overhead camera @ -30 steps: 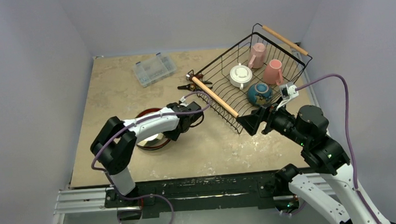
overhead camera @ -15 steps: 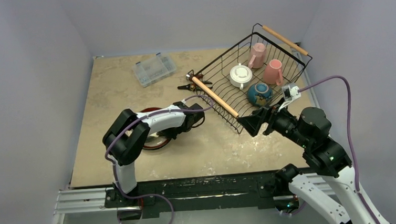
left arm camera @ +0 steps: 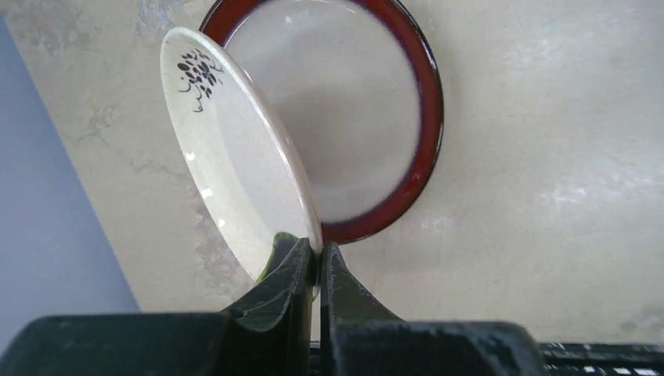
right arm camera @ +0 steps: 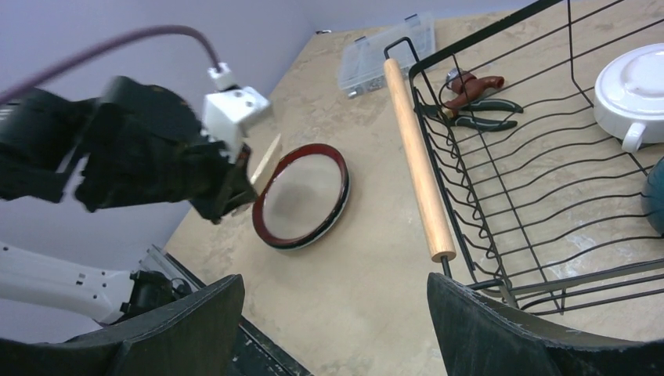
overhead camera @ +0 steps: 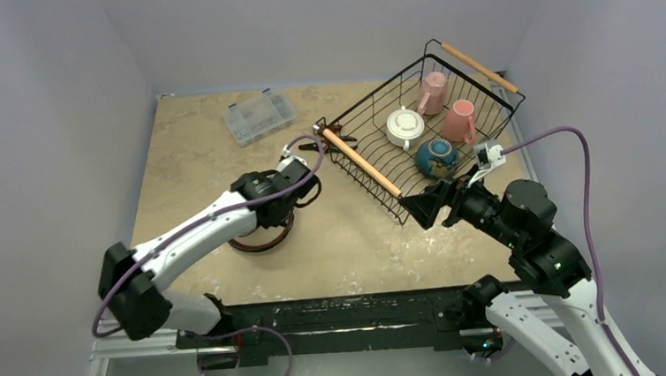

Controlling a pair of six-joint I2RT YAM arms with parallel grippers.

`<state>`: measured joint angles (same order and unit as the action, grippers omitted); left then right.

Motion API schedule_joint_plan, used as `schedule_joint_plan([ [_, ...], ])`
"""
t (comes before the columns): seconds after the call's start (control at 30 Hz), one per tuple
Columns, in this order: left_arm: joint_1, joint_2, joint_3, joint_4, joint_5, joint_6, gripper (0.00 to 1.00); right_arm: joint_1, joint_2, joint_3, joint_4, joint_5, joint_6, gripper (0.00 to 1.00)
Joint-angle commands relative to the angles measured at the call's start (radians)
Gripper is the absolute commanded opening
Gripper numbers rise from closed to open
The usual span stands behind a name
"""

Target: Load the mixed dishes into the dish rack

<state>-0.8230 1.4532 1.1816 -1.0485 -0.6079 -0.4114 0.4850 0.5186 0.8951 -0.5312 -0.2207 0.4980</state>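
Note:
My left gripper [left arm camera: 317, 254] is shut on the rim of the cream plate [left arm camera: 235, 157], which stands tilted on edge above the large red-rimmed plate [left arm camera: 368, 125]. That red-rimmed plate [overhead camera: 258, 242] lies flat on the table left of the dish rack [overhead camera: 485, 129]. In the rack sit two pink mugs [overhead camera: 433, 88] [overhead camera: 460, 119], the white two-handled cup [overhead camera: 406, 127] and the blue bowl [overhead camera: 436, 157]. My right gripper [right arm camera: 337, 321] hangs open with nothing in it, above the table by the rack's near corner [right arm camera: 470, 286].
A clear compartment box [overhead camera: 260, 116] rests at the back left of the table. Black-and-red pliers [right arm camera: 470, 102] lie by the rack's far-left corner. The rack's wooden handle [right arm camera: 419, 160] runs between the plates and the rack floor.
The left gripper closed on the cream plate's rim and tipped it up off the red-rimmed plate. The left arm's elbow swung out to the left. The right arm stayed put.

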Motion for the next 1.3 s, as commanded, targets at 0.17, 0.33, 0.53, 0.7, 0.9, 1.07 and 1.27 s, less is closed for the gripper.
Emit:
schedule_joint_plan([
  [0.17,-0.001,-0.533,-0.113,0.065,0.391,-0.089,0.00,0.000,0.057,-0.019,0.035,0.017,0.039,0.87],
  [0.33,0.001,-0.826,-0.237,0.203,0.555,-0.173,0.00,0.001,0.080,-0.037,0.056,-0.024,0.055,0.87],
  [0.53,0.001,-1.022,-0.297,0.298,0.651,-0.312,0.00,0.002,0.118,-0.100,0.154,-0.201,0.093,0.87],
  [0.7,0.001,-1.062,-0.335,0.426,0.751,-0.402,0.00,0.017,0.125,-0.121,0.217,-0.271,0.141,0.87],
  [0.9,0.001,-1.097,-0.399,0.706,0.841,-0.521,0.00,0.077,0.167,-0.088,0.289,-0.314,0.228,0.87],
  [1.07,0.001,-1.118,-0.442,0.931,0.835,-0.618,0.00,0.260,0.204,-0.153,0.573,-0.323,0.425,0.88],
  [1.27,0.001,-1.171,-0.520,1.202,0.796,-0.730,0.00,0.357,0.236,-0.219,0.860,-0.294,0.613,0.91],
])
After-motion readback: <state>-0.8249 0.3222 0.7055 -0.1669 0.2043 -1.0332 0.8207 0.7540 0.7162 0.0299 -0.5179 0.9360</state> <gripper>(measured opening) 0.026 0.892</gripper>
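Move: The left gripper holds the small cream plate by its rim. The large red-rimmed plate lies about 8 cm ahead of that hand, 2 cm left and 13 cm below. The open right gripper waits some 37 cm to the left hand's right, 6 cm back and 18 cm higher. From the right hand the cream plate's middle lies roughly 39 cm left, 12 cm ahead and 17 cm down; the rack's middle is about 30 cm ahead, 7 cm right and 25 cm below. Still pinching the cream plate by its rim, the left hand lifts it about 24 cm while drawing back some 15 cm, then also goes right towards the other gripper, rolling until its down-pointing fingers aim right. The right hand first dips a little, then swings left and back to meet it, climbing back to its old height and turning counter-clockwise, fingers wide open, not yet on the plate. ##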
